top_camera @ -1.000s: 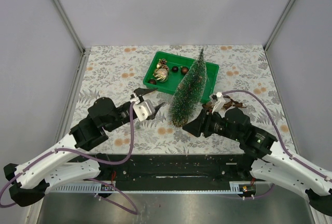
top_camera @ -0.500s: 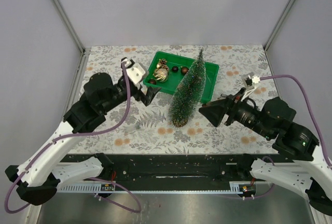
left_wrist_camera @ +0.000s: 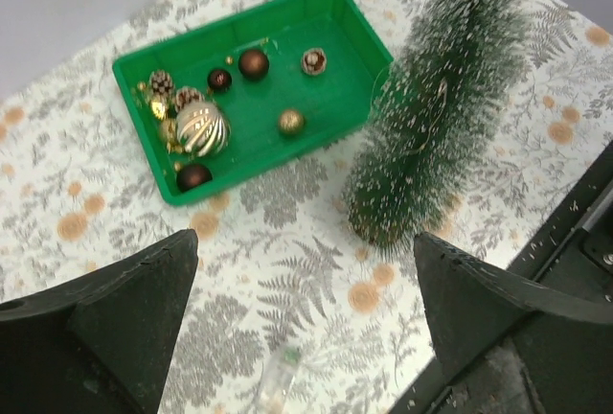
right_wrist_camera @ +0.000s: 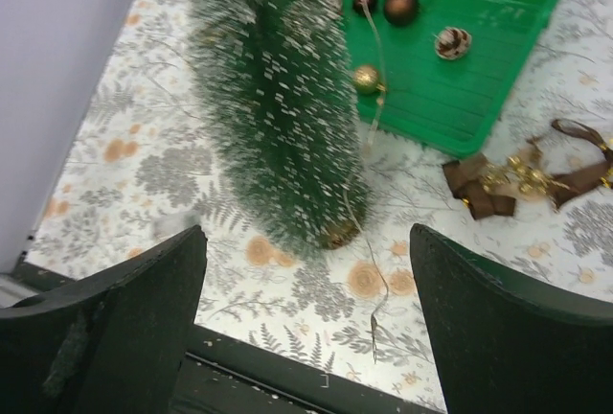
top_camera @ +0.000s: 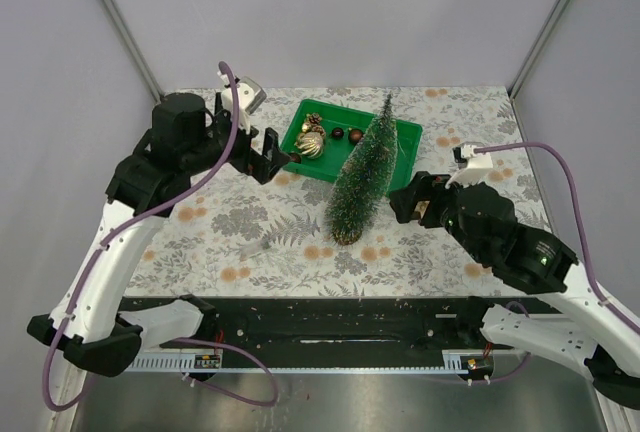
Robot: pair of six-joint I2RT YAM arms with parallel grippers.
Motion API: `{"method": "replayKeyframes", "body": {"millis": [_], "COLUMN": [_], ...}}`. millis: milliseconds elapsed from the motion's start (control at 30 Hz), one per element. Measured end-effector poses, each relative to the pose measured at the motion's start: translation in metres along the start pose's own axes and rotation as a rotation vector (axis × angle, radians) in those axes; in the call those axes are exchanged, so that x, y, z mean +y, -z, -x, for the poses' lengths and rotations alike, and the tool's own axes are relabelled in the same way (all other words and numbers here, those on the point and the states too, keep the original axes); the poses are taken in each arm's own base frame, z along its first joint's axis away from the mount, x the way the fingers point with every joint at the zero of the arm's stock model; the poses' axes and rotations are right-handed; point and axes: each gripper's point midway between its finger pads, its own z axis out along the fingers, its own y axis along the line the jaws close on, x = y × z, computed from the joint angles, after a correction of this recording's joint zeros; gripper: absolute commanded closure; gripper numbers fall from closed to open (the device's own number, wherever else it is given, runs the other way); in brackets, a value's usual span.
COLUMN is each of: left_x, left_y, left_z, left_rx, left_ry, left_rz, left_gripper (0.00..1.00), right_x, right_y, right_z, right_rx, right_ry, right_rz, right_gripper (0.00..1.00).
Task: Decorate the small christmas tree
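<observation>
The small christmas tree [top_camera: 362, 177] stands upright on the floral cloth just in front of the green tray [top_camera: 403, 141]; neither gripper touches it. In the tray [left_wrist_camera: 326, 59] lie a ribbed gold ball [left_wrist_camera: 202, 126], dark red balls [left_wrist_camera: 254, 62] and pine cones [left_wrist_camera: 161, 81]. A thin gold string [right_wrist_camera: 369, 98] hangs down the tree [right_wrist_camera: 287, 98] and trails onto the cloth. My left gripper [top_camera: 275, 152] hovers open left of the tray, nothing between its fingers [left_wrist_camera: 144, 309]. To the right of the tree my right gripper [top_camera: 410, 197] is open and empty too.
A brown ribbon with gold beads [right_wrist_camera: 522, 179] lies on the cloth right of the tree, beside the tray [right_wrist_camera: 479, 11]. A small clear object [left_wrist_camera: 278, 376] rests on the cloth below the left gripper [left_wrist_camera: 306, 318]. The black table edge [right_wrist_camera: 287, 376] runs under the right gripper [right_wrist_camera: 306, 309].
Both grippers have opened and pulled up and away from the tree. The left arm swung back and left toward the tray; the right arm backed off to the right.
</observation>
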Motion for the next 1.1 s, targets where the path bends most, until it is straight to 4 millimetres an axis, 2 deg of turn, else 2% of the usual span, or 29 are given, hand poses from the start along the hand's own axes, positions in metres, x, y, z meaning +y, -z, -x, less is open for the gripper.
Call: {"method": "replayKeyframes", "body": {"millis": [133, 300, 500, 567, 633, 700, 800, 900, 967, 1000, 1100], "left_x": [0.012, 0.027, 0.032, 0.030, 0.028, 0.025, 0.023, 0.023, 0.023, 0.022, 0.020], "left_y": [0.013, 0.027, 0.034, 0.035, 0.036, 0.036, 0.036, 0.036, 0.037, 0.038, 0.041], "left_z": [-0.010, -0.017, -0.022, -0.023, -0.026, -0.030, -0.034, -0.036, -0.036, -0.037, -0.040], "left_rx": [0.054, 0.085, 0.101, 0.101, 0.102, 0.105, 0.112, 0.111, 0.100, 0.099, 0.094], "left_ry": [0.071, 0.145, 0.178, 0.182, 0.187, 0.197, 0.208, 0.210, 0.207, 0.206, 0.206], "left_rz": [0.015, 0.046, 0.049, 0.043, 0.035, 0.027, 0.020, 0.019, 0.022, 0.022, 0.022], "left_gripper": [0.01, 0.01, 0.01, 0.01, 0.01, 0.01, 0.01, 0.01, 0.01, 0.01, 0.01], "right_x": [-0.024, -0.052, -0.083, -0.093, -0.098, -0.099, -0.094, -0.098, -0.114, -0.125, -0.159], "right_y": [0.000, 0.018, 0.058, 0.072, 0.076, 0.070, 0.039, -0.003, -0.015, -0.018, -0.022], "right_z": [-0.017, -0.031, -0.006, 0.006, 0.012, 0.011, -0.009, -0.056, -0.088, -0.098, -0.103], "right_rx": [0.006, -0.020, -0.145, -0.199, -0.223, -0.211, -0.118, 0.001, 0.062, 0.073, 0.037], "right_ry": [-0.025, -0.135, -0.282, -0.318, -0.321, -0.287, -0.179, -0.082, -0.060, -0.071, -0.164], "right_rz": [-0.084, -0.141, -0.198, -0.219, -0.240, -0.275, -0.364, -0.464, -0.526, -0.559, -0.669], "right_gripper": [0.06, 0.13, 0.22, 0.22, 0.21, 0.20, 0.20, 0.23, 0.25, 0.26, 0.27]}}
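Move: From the right hand, the brown ribbon ornament lies roughly 10 cm ahead, 13 cm to the right and 31 cm below. The tree stands just left of this hand, its middle about 5 cm ahead, 6 cm left and 15 cm down. The green box lies some 26 cm ahead and 6 cm left, also about 30 cm lower. From the left hand, the ribbon is about 33 cm right, 4 cm ahead and 37 cm below. Swinging right and a little back, away from the tree, the right hand travels about 12 cm, dipping and rising again; then it comes forward and slightly left while dropping some 15 cm towards the ribbon, and ends veering right. It turns clockwise about 35 degrees, tips down, and its still-wide fingers narrow slightly. The empty left hand shifts about 5 cm left, then eases back and down. ##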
